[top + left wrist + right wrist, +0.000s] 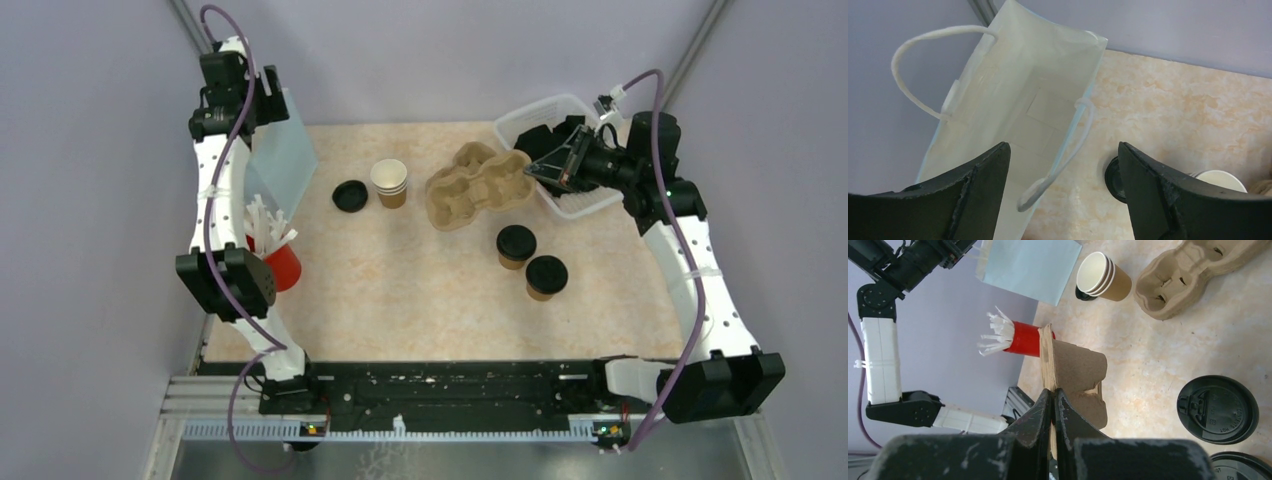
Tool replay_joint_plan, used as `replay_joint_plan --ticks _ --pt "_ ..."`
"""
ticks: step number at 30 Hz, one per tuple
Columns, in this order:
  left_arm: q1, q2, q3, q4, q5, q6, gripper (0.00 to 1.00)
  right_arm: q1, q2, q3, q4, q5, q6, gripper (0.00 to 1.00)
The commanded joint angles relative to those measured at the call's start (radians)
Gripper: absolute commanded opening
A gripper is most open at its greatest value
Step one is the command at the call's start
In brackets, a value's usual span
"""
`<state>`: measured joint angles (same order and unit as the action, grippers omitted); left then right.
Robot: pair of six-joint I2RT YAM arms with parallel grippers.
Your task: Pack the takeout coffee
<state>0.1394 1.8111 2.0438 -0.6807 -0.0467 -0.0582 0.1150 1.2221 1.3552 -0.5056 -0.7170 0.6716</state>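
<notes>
Two takeout coffee cups, kraft brown with black lids, stand side by side right of the table's middle (516, 246) (547, 277); their lids (1218, 409) (1243, 467) also show in the right wrist view. My right gripper (1053, 392) is shut on the thin edge of a brown cardboard carrier (1078, 370), held up off the table near the clear bin (545, 165). My left gripper (1064, 165) hangs open over the mouth of a pale blue paper bag (1018, 100) at the back left (265, 90), with only the bag's near handle loop between its fingers, untouched.
Another cardboard carrier (478, 185) lies at the back middle. A stack of open cups (389, 182) and a loose black lid (350, 196) sit beside it. A red cup of white sticks (275, 255) stands at the left edge. A clear plastic bin (575, 205) is at the back right.
</notes>
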Motion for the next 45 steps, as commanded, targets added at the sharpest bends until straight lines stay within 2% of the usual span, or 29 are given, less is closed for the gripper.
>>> replay_joint_plan --ticks 1,4,7,12,15,19,28,32,38,45 --pt "0.003 0.028 0.059 0.065 -0.026 0.049 0.81 0.008 -0.036 0.006 0.058 -0.024 0.031 0.00" --pt "0.002 0.060 0.083 0.093 -0.046 0.049 0.58 0.008 -0.037 0.010 0.042 -0.024 0.031 0.00" --pt "0.002 0.090 0.122 0.094 -0.023 0.049 0.27 0.008 -0.041 0.026 0.013 -0.017 0.022 0.00" --pt "0.003 0.078 0.143 0.254 0.040 0.049 0.00 0.008 -0.042 0.041 -0.012 -0.001 0.014 0.00" --pt "0.003 0.075 0.182 0.366 0.041 0.046 0.00 0.008 -0.046 0.035 -0.008 0.001 0.025 0.00" --pt "0.000 0.074 0.206 0.514 0.137 0.047 0.00 0.008 -0.064 0.025 -0.019 0.016 0.027 0.00" --pt "-0.033 0.044 0.334 0.663 0.389 -0.106 0.00 0.008 -0.106 0.019 -0.008 0.057 0.044 0.00" --pt "-0.051 -0.029 0.311 0.673 0.508 -0.223 0.00 0.009 -0.103 0.119 -0.042 0.100 0.017 0.00" --pt "-0.053 -0.188 0.257 0.585 0.615 -0.328 0.00 0.008 -0.119 0.389 -0.275 0.298 -0.133 0.00" --pt "-0.080 -0.415 0.043 0.557 0.628 -0.339 0.00 0.008 -0.202 0.460 -0.330 0.389 -0.178 0.00"
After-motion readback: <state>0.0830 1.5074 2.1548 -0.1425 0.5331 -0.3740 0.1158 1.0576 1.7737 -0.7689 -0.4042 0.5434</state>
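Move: The paper bag's near handle is right between the open left fingers, only about 3 cm ahead, 1 cm to the left and 1 cm down; the bag's body is centred some 8 cm ahead, 5 cm left and 17 cm below. On the table, roughly 33 cm down, a loose black lid lies 3 cm ahead and 14 cm right, the cup stack 2 cm ahead and 25 cm right. From the right hand the handle is about 22 cm ahead, 57 cm left. Forward about 4 cm the left hand eases while its fingers shut on the paper bag's handle, then climbs fast some 30 cm, veering right and finally back towards the base, its fingers tipping up about 50 degrees and swinging clockwise. The right hand keeps its pinch on a cup carrier, almost still at first, then rises about 15 cm, drawing back and right, its fingertips tipping up. ##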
